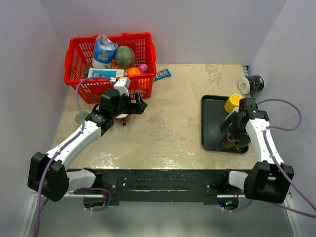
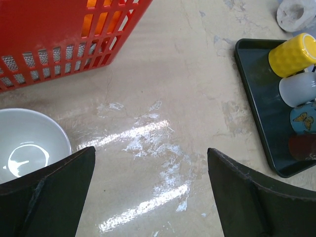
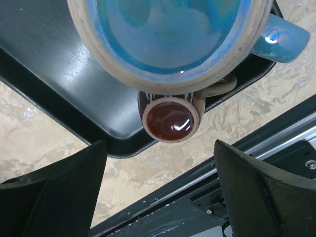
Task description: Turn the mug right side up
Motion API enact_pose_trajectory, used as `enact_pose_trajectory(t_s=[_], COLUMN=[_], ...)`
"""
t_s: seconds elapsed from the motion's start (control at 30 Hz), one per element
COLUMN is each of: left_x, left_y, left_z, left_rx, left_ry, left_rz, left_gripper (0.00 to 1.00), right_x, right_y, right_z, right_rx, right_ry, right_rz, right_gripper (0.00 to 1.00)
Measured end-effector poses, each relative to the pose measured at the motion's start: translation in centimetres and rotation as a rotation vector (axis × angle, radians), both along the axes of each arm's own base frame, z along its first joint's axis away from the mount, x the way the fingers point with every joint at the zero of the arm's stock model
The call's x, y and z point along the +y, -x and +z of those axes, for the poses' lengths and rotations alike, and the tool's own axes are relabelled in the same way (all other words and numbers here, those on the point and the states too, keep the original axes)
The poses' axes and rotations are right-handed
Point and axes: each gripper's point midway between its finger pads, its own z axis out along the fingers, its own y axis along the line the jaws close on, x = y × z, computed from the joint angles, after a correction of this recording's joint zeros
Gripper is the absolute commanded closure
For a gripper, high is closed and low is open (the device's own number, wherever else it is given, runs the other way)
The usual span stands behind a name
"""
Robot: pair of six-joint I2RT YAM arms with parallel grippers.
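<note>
Several mugs stand on the black tray point(image 1: 210, 129) at the right. In the right wrist view a dark red mug point(image 3: 170, 120) shows a glossy round face with a cream ring, apparently its base turned up. A blue mug point(image 3: 168, 34) fills the top of that view, its handle to the right. My right gripper point(image 3: 158, 192) hovers open above the tray's near corner, with the red mug just beyond its fingertips and nothing between them. My left gripper point(image 2: 150, 192) is open over bare table, next to the red basket point(image 1: 111, 64).
A yellow mug point(image 2: 291, 54), a white mug point(image 2: 298, 89) and the butterfly-printed blue mug point(image 2: 303, 118) line the tray's right side. A white bowl point(image 2: 27, 143) sits by my left fingers. The basket holds food items. A can point(image 1: 253, 84) lies at the back right.
</note>
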Motion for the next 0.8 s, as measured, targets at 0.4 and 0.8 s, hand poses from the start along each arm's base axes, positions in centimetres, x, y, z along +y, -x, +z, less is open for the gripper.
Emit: enact_pose_trajectory(t_s=[0.4, 0.8], left_x=[-0.1, 0.3], left_y=[-0.4, -0.5], left_z=[0.0, -0.2], left_rx=[-0.012, -0.009], left_ry=[-0.001, -0.012], left_rz=[0.004, 0.022], left_gripper=[0.01, 0.01], right_x=[-1.1, -1.5], right_y=[-1.6, -2.1], right_z=[-3.0, -3.1], right_rx=[0.077, 0.061], right_ry=[0.030, 0.049], right_rz=[-0.039, -0.063], right_gripper=[0.23, 0.36])
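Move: The upturned brown mug stands about 3 cm ahead of the right hand and 2 cm to its right, its middle some 7 cm below. The larger blue mug is roughly 8 cm ahead and 6 cm right of the hand, its middle 4 cm lower; the grey mug lies about 14 cm ahead and 4 cm right. From the left hand the brown mug is some 48 cm right and 11 cm back. Right hand sinks about 3 cm, easing forward-right, and partly closes its fingers around the brown mug's upturned base. ##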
